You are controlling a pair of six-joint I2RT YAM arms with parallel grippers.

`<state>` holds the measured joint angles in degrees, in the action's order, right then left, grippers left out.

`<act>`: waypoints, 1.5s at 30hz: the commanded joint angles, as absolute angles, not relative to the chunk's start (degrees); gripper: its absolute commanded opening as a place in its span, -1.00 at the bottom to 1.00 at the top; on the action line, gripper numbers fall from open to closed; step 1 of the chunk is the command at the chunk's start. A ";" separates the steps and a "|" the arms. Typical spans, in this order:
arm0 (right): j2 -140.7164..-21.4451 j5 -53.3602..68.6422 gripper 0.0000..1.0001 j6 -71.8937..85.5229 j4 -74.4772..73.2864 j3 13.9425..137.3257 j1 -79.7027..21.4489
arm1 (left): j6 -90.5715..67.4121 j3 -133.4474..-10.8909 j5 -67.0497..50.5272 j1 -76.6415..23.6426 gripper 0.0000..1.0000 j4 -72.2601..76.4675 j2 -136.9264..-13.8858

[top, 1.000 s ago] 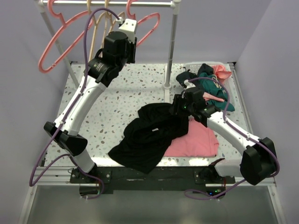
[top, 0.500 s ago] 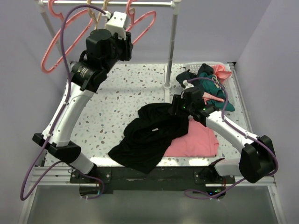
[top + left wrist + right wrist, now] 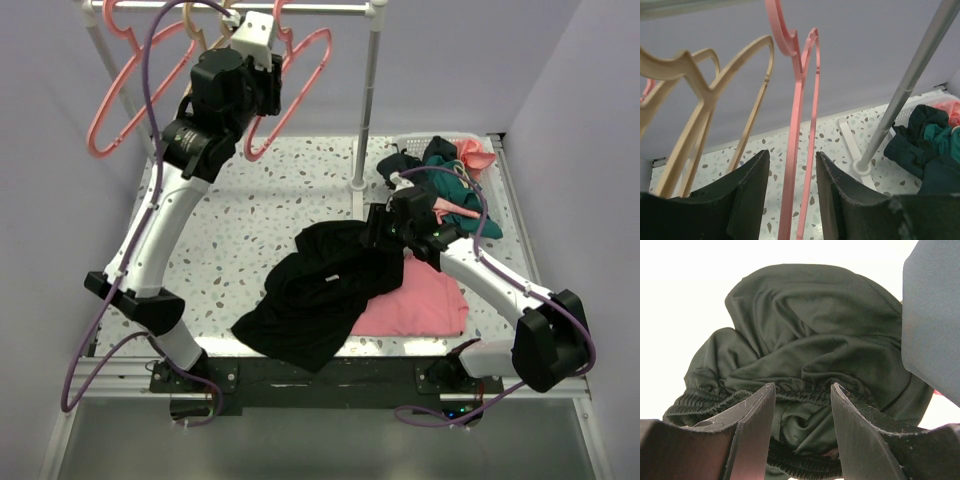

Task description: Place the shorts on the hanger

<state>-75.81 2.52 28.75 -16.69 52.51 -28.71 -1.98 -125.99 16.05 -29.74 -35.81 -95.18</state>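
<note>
The black shorts (image 3: 320, 290) lie crumpled on the table's middle. My right gripper (image 3: 376, 228) hovers at their upper right edge, open. In the right wrist view the gathered waistband of the shorts (image 3: 810, 340) sits between and beyond the spread fingers of this gripper (image 3: 803, 386). My left gripper (image 3: 260, 32) is raised to the rail. It is open, and the pink hanger (image 3: 300, 85) hangs there. In the left wrist view the hanger (image 3: 799, 100) runs down the gap of the gripper (image 3: 792, 155), touching neither finger.
A second pink hanger (image 3: 115, 100) and tan hangers (image 3: 705, 90) hang left on the same rail. The rack's upright pole (image 3: 367, 100) stands at the back. A white basket (image 3: 480, 140) with a teal garment (image 3: 462, 190) sits back right. A flat pink cloth (image 3: 425, 305) lies under the shorts' right side.
My left gripper has shifted a little left and up along the rail and its jaws have widened. The pink hanger beside it has swung lower. The right arm has barely moved.
</note>
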 commanded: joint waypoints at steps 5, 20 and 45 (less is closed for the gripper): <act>-75.15 2.37 0.04 27.42 -16.79 55.28 -29.18 | -0.26 -127.00 15.11 -29.36 -0.10 -36.74 -97.47; -74.88 2.72 0.05 27.51 -16.87 54.84 -29.36 | -0.88 -119.71 16.78 -28.83 -0.52 -33.57 -96.50; -75.41 2.11 -0.02 27.60 -17.14 55.72 -29.44 | -0.26 -110.48 16.08 -28.83 -1.00 -22.68 -88.24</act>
<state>-75.79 2.46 28.40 -17.30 52.80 -29.02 -1.63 -110.08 17.74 -29.26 -28.49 -91.22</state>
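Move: The right-hand pink hanger hangs nearly edge-on before the half-open left gripper. Its near arm lies about 6 cm below the left hand and 2 cm ahead, in line between the fingers. The nearest cream hanger is some 10 cm left of that hand and 5 cm ahead, and the rack's bar runs roughly 8 cm ahead and 15 cm above. From the right hand, idle over the black shorts, the pink arm is about 24 cm left, 13 cm ahead and 28 cm up. Bring the left gripper down about 7.5 cm and slightly forward along the near side of the pink hanger, tipping the fingers down almost 10 degrees and narrowing them on the way. Then ease back and a little left, rising a touch, as the fingers close nearly shut and pinch the hanger's near arm. ##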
